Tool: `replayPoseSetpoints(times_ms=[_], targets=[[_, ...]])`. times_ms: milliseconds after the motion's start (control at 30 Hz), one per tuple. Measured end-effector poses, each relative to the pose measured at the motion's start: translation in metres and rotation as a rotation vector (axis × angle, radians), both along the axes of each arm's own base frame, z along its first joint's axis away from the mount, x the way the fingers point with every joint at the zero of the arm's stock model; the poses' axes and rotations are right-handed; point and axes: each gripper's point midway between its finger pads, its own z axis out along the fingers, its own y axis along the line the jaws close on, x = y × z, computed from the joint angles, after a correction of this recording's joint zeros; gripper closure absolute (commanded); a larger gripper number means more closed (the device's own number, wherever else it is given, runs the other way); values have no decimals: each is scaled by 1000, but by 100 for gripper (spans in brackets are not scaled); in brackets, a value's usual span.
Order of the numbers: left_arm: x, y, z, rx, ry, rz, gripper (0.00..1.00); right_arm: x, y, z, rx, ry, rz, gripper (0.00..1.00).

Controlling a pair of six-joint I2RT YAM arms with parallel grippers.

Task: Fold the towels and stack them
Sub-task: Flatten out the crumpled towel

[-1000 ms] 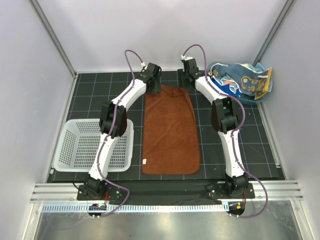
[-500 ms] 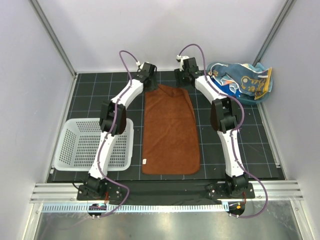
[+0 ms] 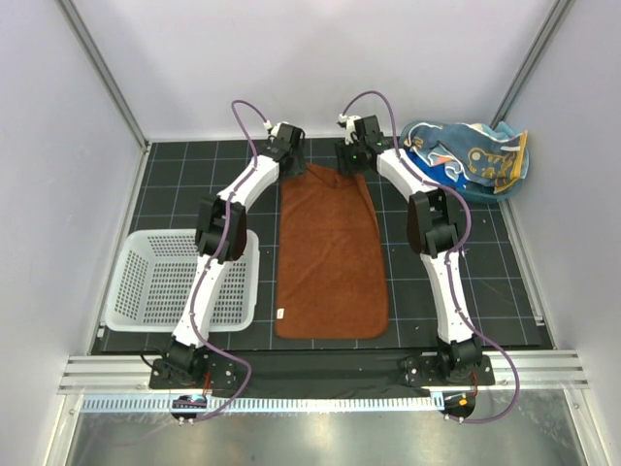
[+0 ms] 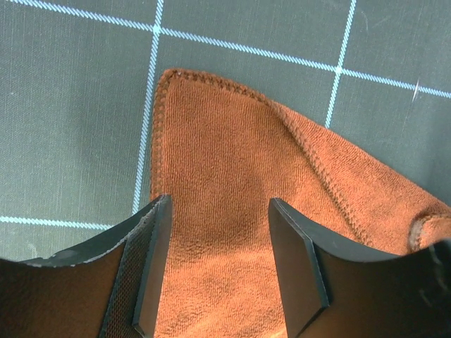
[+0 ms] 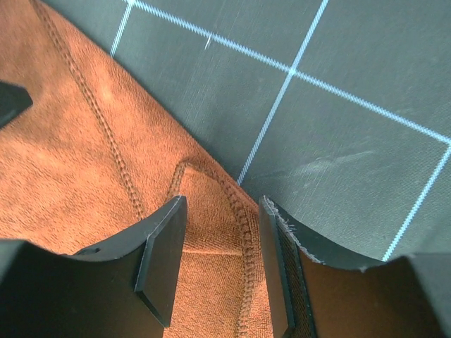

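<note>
A rust-brown towel [image 3: 330, 257] lies spread flat, lengthwise, on the black gridded mat between the arms. My left gripper [image 3: 293, 167] is over its far left corner. In the left wrist view the jaws [image 4: 218, 260] stand open, straddling the towel [image 4: 232, 176] just behind the stitched corner. My right gripper [image 3: 349, 163] is at the far right corner, also open [image 5: 220, 264], with a turned-over hem of the towel [image 5: 211, 225] lying between the fingers. A light blue spotted towel [image 3: 471, 155] is bunched at the back right.
The spotted towel sits in a blue tub [image 3: 482, 195] at the mat's back right corner. A white mesh basket [image 3: 131, 291] stands at the left beside the left arm. Walls close in on the back and both sides.
Both wrists have shifted a little left along the towel's far edge, the right one onto the far right corner. The right jaws have narrowed slightly. The towel lies as before.
</note>
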Motion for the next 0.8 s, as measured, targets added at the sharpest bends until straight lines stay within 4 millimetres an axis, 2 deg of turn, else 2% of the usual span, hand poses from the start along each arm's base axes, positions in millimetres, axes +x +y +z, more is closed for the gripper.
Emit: replayPoseSetpoints(times_ms=[133,467,667,800], targets=[[2,-1,-3,-1,-3,0,39,-4,0,-8,-9,22,17,50],[3,-1,-3,-4,-8,0,39,-4,-1,-22,-27,41,24,77],[4,-1,-3,-5,-10,0,38,4,-10,-22,-53,9,-39,87],[4,-1,-3,-4,-11,0,38,11,-20,-22,-67,-12,-117,90]])
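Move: The right hand hovers over the folded hem at the towel's far right corner, about 1 cm ahead, 1 cm to its right and 3 cm below. The towel's far left corner is some 18 cm left of this hand and 6 cm ahead; the blue basket's middle is roughly 35 cm to its right, 2 cm farther out. From the left hand, low over the towel, the folded hem is about 15 cm right and level ahead. The right hand sinks about 2 cm, pinches the folded hem, then draws it about 2 cm right and forward. ##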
